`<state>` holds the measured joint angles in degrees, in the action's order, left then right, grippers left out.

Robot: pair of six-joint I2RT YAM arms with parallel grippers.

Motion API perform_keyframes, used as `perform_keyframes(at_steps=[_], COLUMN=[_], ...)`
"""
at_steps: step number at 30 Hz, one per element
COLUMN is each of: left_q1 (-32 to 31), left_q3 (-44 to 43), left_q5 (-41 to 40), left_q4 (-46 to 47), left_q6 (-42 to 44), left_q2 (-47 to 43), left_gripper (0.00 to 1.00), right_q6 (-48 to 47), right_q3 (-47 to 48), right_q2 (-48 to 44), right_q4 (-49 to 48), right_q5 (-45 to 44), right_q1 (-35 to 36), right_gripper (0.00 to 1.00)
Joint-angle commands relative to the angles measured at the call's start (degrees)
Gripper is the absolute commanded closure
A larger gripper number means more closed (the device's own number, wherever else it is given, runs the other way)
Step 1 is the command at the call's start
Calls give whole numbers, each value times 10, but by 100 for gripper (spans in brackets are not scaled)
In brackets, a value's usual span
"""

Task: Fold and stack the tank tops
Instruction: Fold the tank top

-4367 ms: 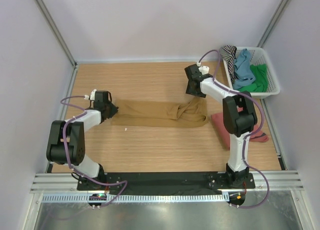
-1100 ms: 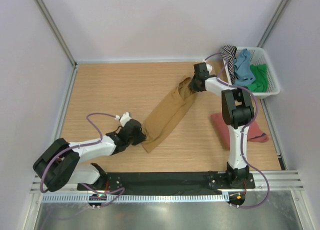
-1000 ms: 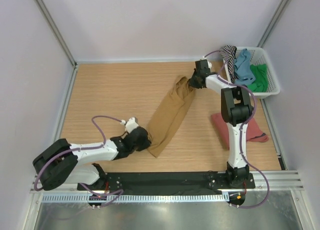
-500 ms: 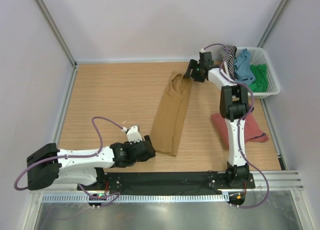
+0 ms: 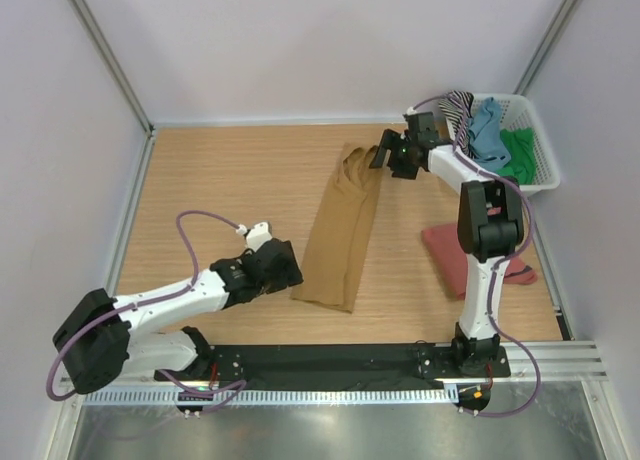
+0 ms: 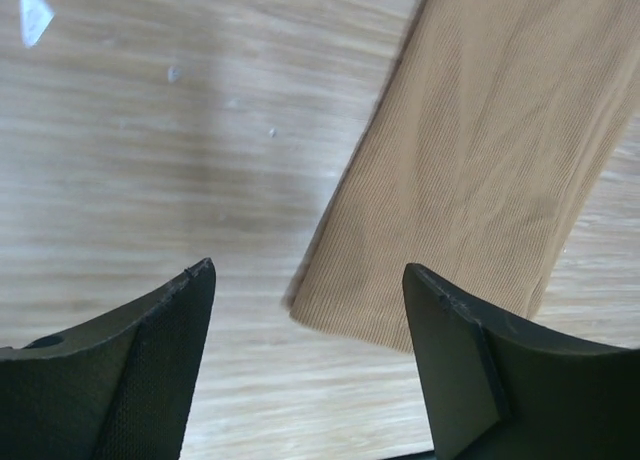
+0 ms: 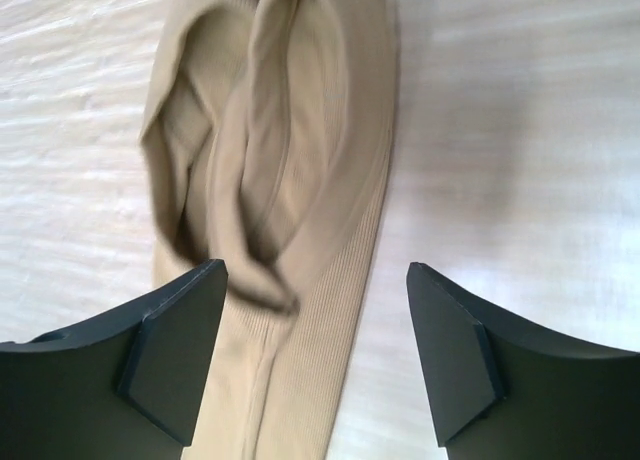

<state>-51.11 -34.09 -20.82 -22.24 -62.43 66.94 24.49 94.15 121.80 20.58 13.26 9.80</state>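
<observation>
The ochre-brown tank top [image 5: 340, 230] lies folded into a long narrow strip on the wooden table, running from the far middle toward the near edge. My left gripper [image 5: 287, 267] is open just left of its near end, holding nothing. In the left wrist view the hem corner of the tank top [image 6: 480, 160] lies on the wood ahead of the open left gripper [image 6: 308, 270]. My right gripper [image 5: 384, 156] is open beside the far strap end. In the right wrist view the straps of the tank top [image 7: 330, 180] lie loose under the open right gripper [image 7: 315, 267]. A rust-red tank top [image 5: 438, 248] lies at the right, partly behind the right arm.
A white basket [image 5: 535, 176] at the far right corner holds a striped top [image 5: 458, 105], a blue one [image 5: 487, 130] and a green one [image 5: 520, 150]. Walls close the table on the left, far and right sides.
Both grippers swung the ochre-brown top from lying crosswise to lying lengthwise, then opened and let it go. The left gripper has since drawn back a little to the left.
</observation>
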Motion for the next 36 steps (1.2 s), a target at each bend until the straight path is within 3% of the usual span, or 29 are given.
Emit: perform_keyframes(at_steps=[1,5,15,20,26,29,36], left_q1=[31,39,40,38,13,-21,-78], left_q3=[-26,-32,-12,35,56,54,68], left_q5=[67,95,132,159,160,148,110], left_q4=[61,93,142,185,208,210,259], left_q6=[65,69,52,25,5,-16,-93], left_q2=[36,85,137,143,147,155,158], left_gripper=[26,32,55,80,100,100,99], right_q6=[22,41,62,69,77,76,76], right_q3=[-62,-128,-129,-107,-64,-40,41], right_q2=[-75,-97,-45,-6,41,59,114], right_q4=[-30,-62,-87,-85,-84,-78,-52], right_q5=[6,25,48,47,59,54,73], right_q1=[4,4,5,4,4,4,5], right_gripper=[22,40,42,48,79,90,91])
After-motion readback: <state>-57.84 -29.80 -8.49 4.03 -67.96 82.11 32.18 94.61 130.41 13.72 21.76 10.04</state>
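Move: The near-left edge of the mustard tank top, just beyond its corner, is about 2 cm right of the left hand, level with it fore and aft and 4 cm below; the near-right corner is some 18 cm right and 7 cm back. From the right hand, the top's far-right edge is about 3 cm back, 1 cm left and 5 cm below. The folded red tank top is roughly 24 cm back and 29 cm right; the clothes basket, some 12 cm ahead and 37 cm right. The left hand sinks about 4 cm onto the tank top's near-left edge while working right, shuts its open fingers to pinch the edge, then keeps dragging it right and a little back, some 9 cm to the right in all. The right hand comes back about 5 cm and, after a brief lift, down onto the far-right edge, then closes on it while sliding forward again nearly 6 cm and drifting about 3 cm left, rolling roughly 10 degrees. ##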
